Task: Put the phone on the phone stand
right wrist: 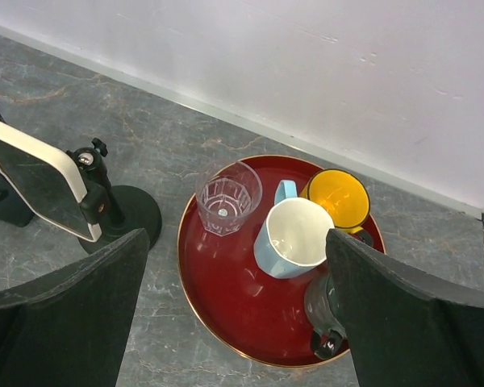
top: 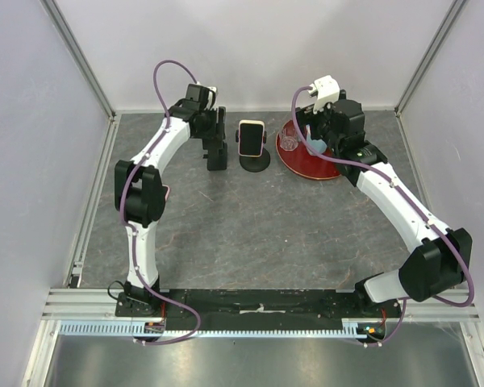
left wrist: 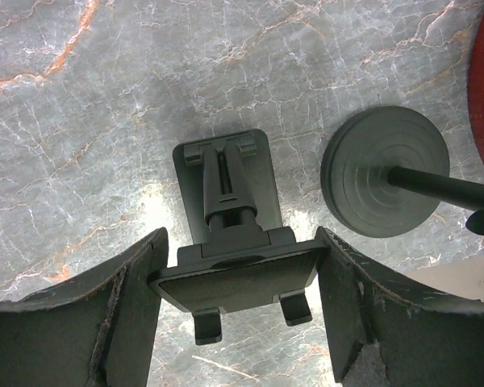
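A cream-edged phone (top: 251, 136) with a dark screen sits clamped in a holder with a round black base (top: 255, 161); it also shows at the left of the right wrist view (right wrist: 36, 177). A black folding phone stand (left wrist: 234, 266) stands on the table just left of that base (left wrist: 385, 171). My left gripper (left wrist: 242, 322) is over the folding stand, its fingers (left wrist: 129, 322) touching both side edges of the stand's plate. My right gripper (right wrist: 238, 322) is open and empty above a red tray (right wrist: 226, 298).
The red tray (top: 306, 165) at the back right holds a clear glass (right wrist: 227, 196), a light blue mug (right wrist: 294, 238), a yellow mug (right wrist: 339, 199) and a dark mug (right wrist: 327, 310). White walls close the back and sides.
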Action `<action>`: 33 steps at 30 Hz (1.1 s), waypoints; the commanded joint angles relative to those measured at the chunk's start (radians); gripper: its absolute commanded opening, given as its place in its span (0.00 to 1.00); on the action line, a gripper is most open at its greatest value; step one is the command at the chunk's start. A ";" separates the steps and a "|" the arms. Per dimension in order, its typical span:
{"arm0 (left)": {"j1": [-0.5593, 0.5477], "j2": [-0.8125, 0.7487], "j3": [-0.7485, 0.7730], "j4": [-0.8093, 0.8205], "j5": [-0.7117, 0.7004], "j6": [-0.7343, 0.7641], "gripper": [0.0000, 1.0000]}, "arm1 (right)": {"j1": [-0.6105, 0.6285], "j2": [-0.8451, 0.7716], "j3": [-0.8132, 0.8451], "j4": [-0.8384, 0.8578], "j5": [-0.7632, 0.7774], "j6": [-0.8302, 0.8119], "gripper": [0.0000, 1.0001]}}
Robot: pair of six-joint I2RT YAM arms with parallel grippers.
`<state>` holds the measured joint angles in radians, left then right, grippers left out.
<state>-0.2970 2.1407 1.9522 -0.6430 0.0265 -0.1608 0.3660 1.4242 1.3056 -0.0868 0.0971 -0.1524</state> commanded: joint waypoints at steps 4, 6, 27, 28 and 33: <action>-0.014 -0.016 -0.013 0.011 -0.001 -0.048 0.67 | -0.004 -0.015 -0.005 0.044 -0.023 0.014 0.98; -0.014 -0.042 -0.033 0.011 0.001 -0.048 0.86 | -0.004 -0.018 -0.003 0.044 -0.033 0.017 0.98; 0.018 -0.668 -0.841 0.040 -0.209 0.047 1.00 | -0.012 -0.042 -0.019 0.044 -0.076 0.008 0.98; 0.018 -0.665 -0.852 0.034 -0.206 0.024 1.00 | -0.012 -0.045 -0.022 0.044 -0.080 0.007 0.98; 0.086 -0.656 -0.857 0.008 -0.277 -0.006 1.00 | -0.013 -0.064 -0.040 0.044 -0.086 -0.015 0.98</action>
<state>-0.2737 1.4929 1.0763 -0.6308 -0.1936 -0.1402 0.3573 1.4059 1.2827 -0.0818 0.0330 -0.1547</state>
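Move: The left hand still grips the head of the folding stand, whose middle is about 5 cm below it, straight down. The phone stand, already carrying its phone, is level with this hand and some 13 cm to its right. The pink phone lies flat about 22 cm back, 22 cm left and 10 cm down. From the right hand, the folding stand is some 32 cm left, 6 cm ahead and 23 cm below. The left fingers release the folding stand, then travel about 19 cm back and leftward towards the pink phone. ##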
